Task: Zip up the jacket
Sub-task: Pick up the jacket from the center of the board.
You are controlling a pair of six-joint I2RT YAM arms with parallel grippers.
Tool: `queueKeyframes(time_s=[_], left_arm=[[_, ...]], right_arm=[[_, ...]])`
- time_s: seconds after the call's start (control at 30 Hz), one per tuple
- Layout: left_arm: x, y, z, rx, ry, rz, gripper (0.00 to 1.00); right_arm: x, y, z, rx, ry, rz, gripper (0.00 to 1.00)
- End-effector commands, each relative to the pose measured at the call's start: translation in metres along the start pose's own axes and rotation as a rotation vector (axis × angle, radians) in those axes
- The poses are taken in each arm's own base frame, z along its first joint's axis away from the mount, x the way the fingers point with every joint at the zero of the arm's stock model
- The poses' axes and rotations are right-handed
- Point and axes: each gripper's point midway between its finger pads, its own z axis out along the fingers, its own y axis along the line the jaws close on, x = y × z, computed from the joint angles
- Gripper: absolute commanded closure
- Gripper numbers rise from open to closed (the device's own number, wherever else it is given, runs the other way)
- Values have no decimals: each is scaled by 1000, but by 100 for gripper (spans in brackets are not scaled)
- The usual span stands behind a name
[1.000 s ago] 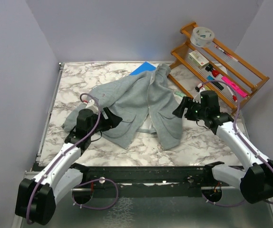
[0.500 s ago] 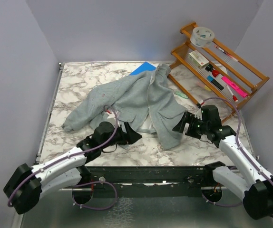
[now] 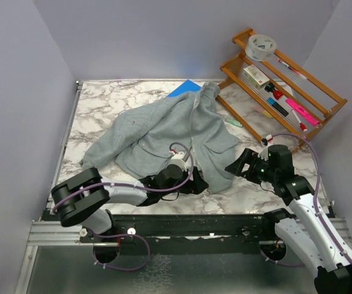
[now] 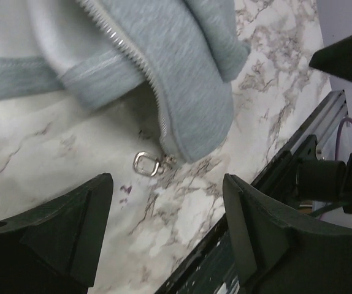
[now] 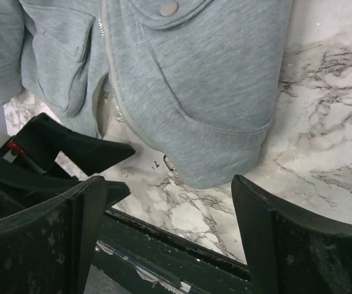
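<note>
The grey jacket [image 3: 176,131] lies spread open on the marble table, hood toward the back. Its right front panel [image 5: 206,79] ends near the front edge, where the metal zipper pull [image 4: 146,164] lies on the marble at the hem corner. My left gripper [image 3: 194,184] hovers low over that corner and is open, the pull just beyond its fingertips [image 4: 167,226]. My right gripper [image 3: 237,166] hangs open to the right of the hem, nothing between its fingers [image 5: 170,239]. In the right wrist view the zipper pull [image 5: 168,163] and the left gripper's fingers [image 5: 72,150] both show.
A wooden rack [image 3: 286,79] with a tape roll [image 3: 262,45], pens and small boxes stands at the back right. A blue pad [image 3: 184,87] peeks from under the hood. A black rail [image 3: 182,223] runs along the near table edge.
My left arm has swung right along the front edge, from the left sleeve to the jacket's hem corner. The right arm has drawn back toward the near edge.
</note>
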Motion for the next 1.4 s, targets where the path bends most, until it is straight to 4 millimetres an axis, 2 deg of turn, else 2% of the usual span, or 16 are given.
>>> queueKeyframes(time_s=[0.0,0.2,0.33,0.47,0.63,0.73,0.8,0.97,1.03,1.17,1.23,1.3,1.37], left_arm=[[-25,-32,29,79,-91,28,23],[-14,-20,50,40,-62,37,23],[-4,-16,63,35,-28,40,30],[-1,-12,73,24,-21,47,41],[-9,-14,78,28,-37,67,50],[-14,-15,79,44,-33,78,67],[-18,-18,77,60,-29,91,79],[-37,-35,61,97,-68,190,100],[-51,-36,53,63,-101,257,100],[-97,-30,27,-81,-224,412,100],[-110,-36,18,-100,-255,447,100],[-107,-54,15,-54,-238,470,100],[-86,-72,14,-37,-189,559,100]], right_arm=[[13,-2,0,-4,44,48,13],[10,1,-4,-7,36,49,14],[6,3,-7,-7,13,47,14],[4,4,-10,-6,1,49,14],[4,4,-11,-5,-2,50,14],[4,4,-12,-6,-7,51,14],[2,5,-13,-6,-16,49,14],[-2,8,-16,-20,-44,42,14],[-5,10,-18,-27,-62,41,14],[-10,11,-21,-22,-91,39,14],[-10,10,-21,-20,-93,41,14],[-9,10,-21,-27,-92,42,14],[-9,12,-20,-41,-90,39,14]])
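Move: The zippered hem corner of the jacket's right front panel lies just off the left fingers, about 6 cm to the right, 3 cm ahead and 4 cm down. The metal zipper pull hangs beside it, some 2 cm to its left. That panel's pocket flap is roughly 14 cm beyond the corner and 3 cm farther right; the green strip is some 24 cm beyond and 8 cm farther right. From the right hand, the corner is about 8 cm left, 1 cm ahead and 10 cm below. Rightward, slightly forward and down, the open left hand eases some 6 cm onto the zippered hem corner, then shuts its fingers and pinches the cloth there. Gripping it, the hand rises quickly by about 11 cm, drifting forward and a little back to the left while its fingertips tilt up some 25 degrees. ##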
